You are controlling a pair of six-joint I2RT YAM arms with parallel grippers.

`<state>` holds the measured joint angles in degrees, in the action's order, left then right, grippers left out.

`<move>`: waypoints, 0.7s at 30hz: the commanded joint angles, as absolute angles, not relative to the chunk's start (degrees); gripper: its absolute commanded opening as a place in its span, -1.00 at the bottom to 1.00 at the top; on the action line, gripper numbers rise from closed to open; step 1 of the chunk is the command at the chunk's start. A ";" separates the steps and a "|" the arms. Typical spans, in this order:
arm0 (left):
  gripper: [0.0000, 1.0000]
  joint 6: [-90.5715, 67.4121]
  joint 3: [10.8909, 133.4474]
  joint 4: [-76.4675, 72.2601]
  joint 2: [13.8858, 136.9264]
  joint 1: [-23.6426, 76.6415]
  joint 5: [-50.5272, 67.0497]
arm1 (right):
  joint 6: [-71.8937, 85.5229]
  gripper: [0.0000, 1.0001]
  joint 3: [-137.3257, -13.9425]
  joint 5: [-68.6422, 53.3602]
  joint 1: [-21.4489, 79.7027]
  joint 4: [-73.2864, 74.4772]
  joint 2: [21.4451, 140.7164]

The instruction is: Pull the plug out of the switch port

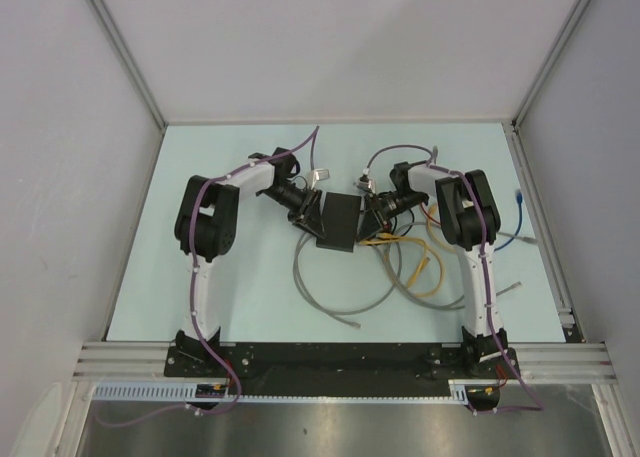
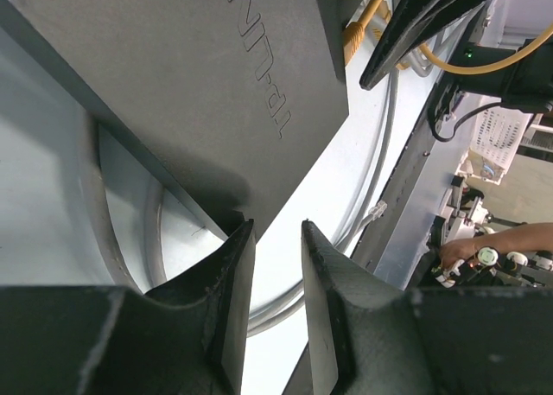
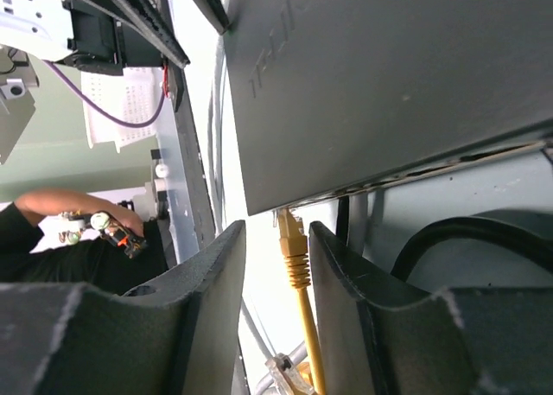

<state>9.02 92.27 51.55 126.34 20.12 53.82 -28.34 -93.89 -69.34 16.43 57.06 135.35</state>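
Note:
The switch, a flat matte-black box, lies in the middle of the table between both grippers. My left gripper is at its left edge. In the left wrist view the gripper is open a narrow way, only bright table and grey cables between the fingers, one fingertip just under the switch's corner. My right gripper is at the switch's right side. The right wrist view shows the yellow plug seated in the switch's edge, between the open fingers of the gripper and nearer the right one, unclamped.
Grey cables loop on the table in front of the switch. A yellow cable coils at the front right, and a blue cable lies far right. A clear-plugged grey cable end lies below the yellow plug. Side walls enclose the table.

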 commanded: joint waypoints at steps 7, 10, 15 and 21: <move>-0.31 9.93 93.60 50.01 126.39 20.21 53.00 | -25.58 -0.36 -94.92 -64.86 17.49 52.38 137.28; -0.31 9.84 93.60 50.01 126.30 20.21 52.91 | -25.75 -0.41 -94.92 -64.95 17.49 52.47 137.29; -0.31 10.02 93.60 50.01 126.21 20.30 52.82 | -25.66 -0.45 -94.83 -64.69 17.58 52.38 137.20; -0.31 10.11 93.52 50.01 125.95 20.57 52.47 | -24.62 -0.67 -94.75 -63.64 17.75 51.42 137.28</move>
<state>9.04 92.27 51.53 126.34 20.14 53.19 -24.99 -93.89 -66.85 17.06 54.50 135.46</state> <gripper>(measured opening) 0.342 0.208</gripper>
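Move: The yellow cable's plug, in the near end of the switch's right side, is right in front of the right fingertips: about 1 cm left, 1 cm below, level fore and aft. The switch's middle lies some 6 cm left and 4 cm ahead, at about the hand's height; a black cable stands some 3 cm ahead and 1 cm left. From the left hand the plug is about 10 cm to the right, level fore and aft, 2 cm lower. The right hand sinks about 1 cm and narrows its half-open fingers around the yellow plug beside the switch. ##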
